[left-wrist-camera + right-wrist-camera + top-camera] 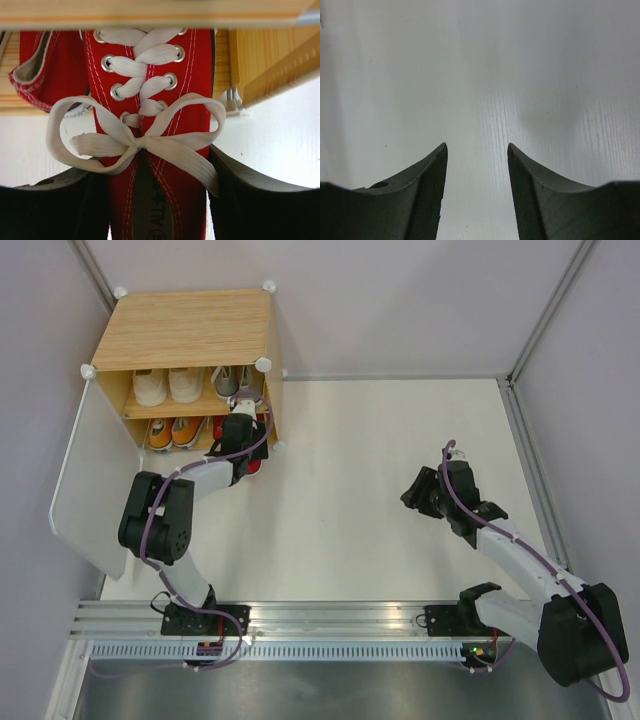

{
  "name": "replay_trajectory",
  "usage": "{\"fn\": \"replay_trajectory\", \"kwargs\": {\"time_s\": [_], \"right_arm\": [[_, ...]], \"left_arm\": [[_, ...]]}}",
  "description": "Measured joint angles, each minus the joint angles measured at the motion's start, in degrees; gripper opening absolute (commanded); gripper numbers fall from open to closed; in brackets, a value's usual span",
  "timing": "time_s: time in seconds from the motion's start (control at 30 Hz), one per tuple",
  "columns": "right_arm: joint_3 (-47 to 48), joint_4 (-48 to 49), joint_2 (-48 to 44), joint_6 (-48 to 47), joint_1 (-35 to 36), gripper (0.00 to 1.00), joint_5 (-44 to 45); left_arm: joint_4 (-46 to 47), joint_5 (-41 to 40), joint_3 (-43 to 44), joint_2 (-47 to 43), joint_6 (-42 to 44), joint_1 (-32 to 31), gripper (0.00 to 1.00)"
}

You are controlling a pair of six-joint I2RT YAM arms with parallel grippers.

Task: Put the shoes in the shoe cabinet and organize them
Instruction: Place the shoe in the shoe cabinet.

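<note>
The shoe cabinet (185, 330) stands at the far left with its white door (85, 490) swung open. Cream shoes (168, 385) and a grey shoe (228, 380) sit on the upper shelf, and orange shoes (172, 430) on the lower left. My left gripper (240, 432) reaches into the lower right compartment. In the left wrist view it (152, 161) is shut on a red shoe (150, 55), toe pointing inward under the shelf edge. A second red shoe (30, 65) lies just left of it. My right gripper (412, 496) (476, 147) hangs open over bare table, holding nothing.
The cabinet's right wooden wall (265, 55) stands close beside the held shoe. The white table (380, 440) is walled at the back and sides. A metal rail (330, 625) carrying both arm bases runs along the near edge.
</note>
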Motion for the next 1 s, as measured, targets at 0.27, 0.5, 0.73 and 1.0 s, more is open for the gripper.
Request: {"fn": "replay_trajectory", "kwargs": {"time_s": [0.27, 0.5, 0.73, 1.0], "right_arm": [[0.0, 0.0, 1.3, -0.3, 0.0, 0.56, 1.6], [0.0, 0.0, 1.4, -0.5, 0.0, 0.56, 2.1], [0.0, 0.0, 1.4, -0.5, 0.0, 0.56, 2.4], [0.0, 0.0, 1.4, -0.5, 0.0, 0.56, 2.4]], "left_arm": [[2.9, 0.5, 2.7, 3.3, 0.1, 0.8, 0.67], [7.0, 0.1, 2.8, 3.2, 0.1, 0.8, 0.94], [7.3, -0.1, 3.5, 3.2, 0.1, 0.8, 0.96], [6.9, -0.1, 0.0, -1.6, -0.3, 0.8, 0.95]]}}
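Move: The red shoe is already gripped across its middle, toe inside the cabinet; its slot on the lower shelf centres about 12 cm ahead of the left gripper, straight in and some 2 cm lower. The other red shoe stands 8 cm left and 13 cm ahead, the cabinet's right wall 6 cm right and 12 cm ahead. From the right gripper the slot lies about 27 cm ahead and 42 cm left. Push the left gripper about 2 cm straight forward, sliding the held red shoe farther into the lower-shelf slot, then open the fingers wide to let go of it while easing another 1.5 cm forward and rising, fingertips tipping up slightly. Finish by drawing back about 1.5 cm and climbing to some 3.5 cm above the starting height, clear of the shoe. ##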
